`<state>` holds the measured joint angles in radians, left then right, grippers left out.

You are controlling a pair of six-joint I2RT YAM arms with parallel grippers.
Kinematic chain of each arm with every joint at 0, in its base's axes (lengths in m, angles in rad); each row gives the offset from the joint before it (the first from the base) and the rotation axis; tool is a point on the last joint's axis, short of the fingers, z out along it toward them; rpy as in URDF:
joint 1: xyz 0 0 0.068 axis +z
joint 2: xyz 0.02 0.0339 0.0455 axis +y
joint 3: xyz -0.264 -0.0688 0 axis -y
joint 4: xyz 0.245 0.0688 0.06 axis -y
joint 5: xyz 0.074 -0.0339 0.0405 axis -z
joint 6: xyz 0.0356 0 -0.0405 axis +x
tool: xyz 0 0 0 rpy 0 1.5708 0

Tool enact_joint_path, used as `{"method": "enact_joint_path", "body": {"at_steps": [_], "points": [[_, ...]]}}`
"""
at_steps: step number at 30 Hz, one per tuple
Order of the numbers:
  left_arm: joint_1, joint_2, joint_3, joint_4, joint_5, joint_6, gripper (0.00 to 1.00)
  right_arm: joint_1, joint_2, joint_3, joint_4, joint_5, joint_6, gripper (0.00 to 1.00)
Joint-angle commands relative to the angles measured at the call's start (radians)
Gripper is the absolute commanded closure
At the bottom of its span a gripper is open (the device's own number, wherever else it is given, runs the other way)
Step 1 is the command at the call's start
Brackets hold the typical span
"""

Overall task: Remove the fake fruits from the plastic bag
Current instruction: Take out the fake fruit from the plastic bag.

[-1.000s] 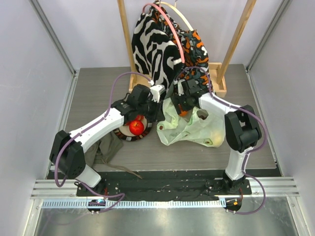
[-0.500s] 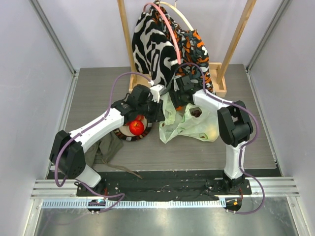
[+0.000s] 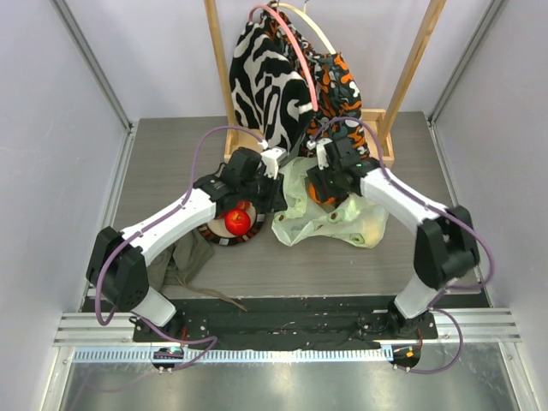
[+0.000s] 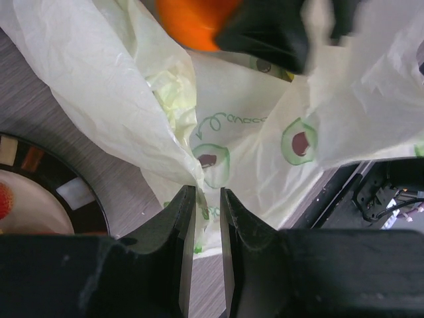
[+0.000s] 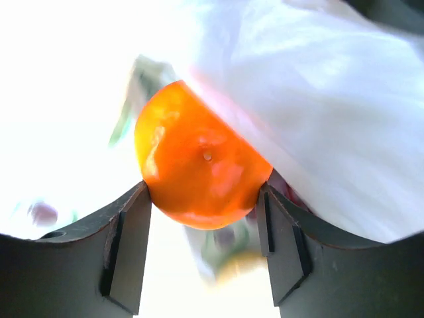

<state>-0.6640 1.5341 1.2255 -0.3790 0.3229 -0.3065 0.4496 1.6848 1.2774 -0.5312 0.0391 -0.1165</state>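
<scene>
The pale-green plastic bag printed with avocado halves lies crumpled mid-table. My left gripper is shut on a fold of the bag's edge, holding it up. My right gripper sits at the bag's mouth, shut on an orange fruit that fills the gap between its fingers. From the left wrist view the same orange fruit shows above the bag, under the right gripper. A red apple rests on the dark-rimmed plate. Other fruits inside the bag are blurred.
Black-white-orange garments hang from a wooden rack right behind the bag. An olive-grey cloth lies at the near left, beside the plate. The plate's rim is just left of my left fingers.
The right arm went toward the rack, then came back to the bag's mouth, its elbow swinging out right. The bag shifted and changed shape. The left arm stayed put.
</scene>
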Motion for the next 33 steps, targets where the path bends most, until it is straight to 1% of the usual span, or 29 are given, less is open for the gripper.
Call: {"method": "enact_joint_path", "body": {"at_steps": [1,3,5,6,8,9,11,12,13,14,15,16,17,18,19,20,23,25,29,33], "points": [[0.007,-0.011,0.028,0.052,0.004,0.007,0.75,0.003,-0.216,-0.036,-0.166,-0.065,-0.089,0.75],[0.007,-0.003,0.049,0.054,0.01,0.006,0.75,0.001,-0.269,-0.043,-0.228,-0.079,-0.098,0.75],[0.007,0.006,0.066,0.049,0.012,0.006,0.73,0.001,-0.348,-0.03,-0.245,-0.123,-0.115,0.75],[0.007,0.009,0.075,0.051,0.011,0.006,0.62,0.003,-0.373,-0.023,-0.253,-0.143,-0.12,0.75],[0.009,0.015,0.123,0.032,0.008,0.02,0.46,0.001,-0.424,0.012,-0.256,-0.21,-0.129,0.74],[0.015,0.018,0.144,0.017,0.004,0.026,0.35,0.003,-0.431,0.026,-0.257,-0.229,-0.132,0.74],[0.032,0.02,0.239,-0.061,0.002,0.035,0.26,0.001,-0.438,0.072,-0.262,-0.264,-0.129,0.74],[0.07,0.012,0.267,-0.083,0.037,0.024,0.2,0.001,-0.435,0.089,-0.269,-0.29,-0.124,0.74],[0.096,-0.002,0.281,-0.084,0.079,0.006,0.17,0.003,-0.436,0.103,-0.268,-0.3,-0.12,0.74],[0.125,-0.014,0.279,-0.063,0.135,-0.066,0.12,0.001,-0.439,0.12,-0.263,-0.309,-0.105,0.74],[0.18,-0.038,0.272,-0.045,0.233,-0.107,0.06,0.003,-0.45,0.126,-0.236,-0.327,-0.097,0.74],[0.205,-0.045,0.263,-0.02,0.302,-0.159,0.04,0.001,-0.454,0.126,-0.216,-0.337,-0.092,0.73],[0.224,-0.048,0.244,0.044,0.355,-0.207,0.03,0.006,-0.465,0.12,-0.196,-0.343,-0.091,0.73],[0.251,-0.054,0.2,0.087,0.401,-0.315,0.03,0.018,-0.477,0.112,-0.149,-0.34,-0.103,0.72],[0.259,-0.066,0.166,0.138,0.463,-0.356,0.02,0.027,-0.484,0.105,-0.127,-0.323,-0.116,0.72],[0.262,-0.071,0.142,0.211,0.479,-0.382,0.0,0.05,-0.488,0.085,-0.104,-0.317,-0.133,0.72],[0.264,-0.048,0.112,0.279,0.534,-0.442,0.0,0.105,-0.491,0.062,-0.004,-0.297,-0.21,0.72],[0.264,-0.014,0.114,0.32,0.567,-0.491,0.0,0.141,-0.475,0.065,0.013,-0.294,-0.264,0.72],[0.264,0.027,0.127,0.357,0.578,-0.536,0.0,0.222,-0.448,0.079,0.052,-0.269,-0.307,0.71],[0.262,0.026,0.118,0.347,0.578,-0.537,0.0,0.241,-0.425,0.083,0.065,-0.251,-0.311,0.71]]}}
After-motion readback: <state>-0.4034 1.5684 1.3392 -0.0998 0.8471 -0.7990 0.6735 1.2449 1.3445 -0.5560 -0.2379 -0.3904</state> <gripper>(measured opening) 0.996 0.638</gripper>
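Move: The right hand already grips the orange fruit inside the bag, whose middle lies about 3 cm back, 2 cm right and 4 cm below; the plate is roughly 24 cm left, 5 cm back and 7 cm lower, with the red apple 2 cm right and 2 cm back of the plate's middle. From the left hand, pinching the bag's edge, the orange fruit lies some 8 cm ahead, 10 cm right and 7 cm below. Right hand lifts the fruit about 20 cm, back and leftward; left releases the bag, opens wide and rises. ##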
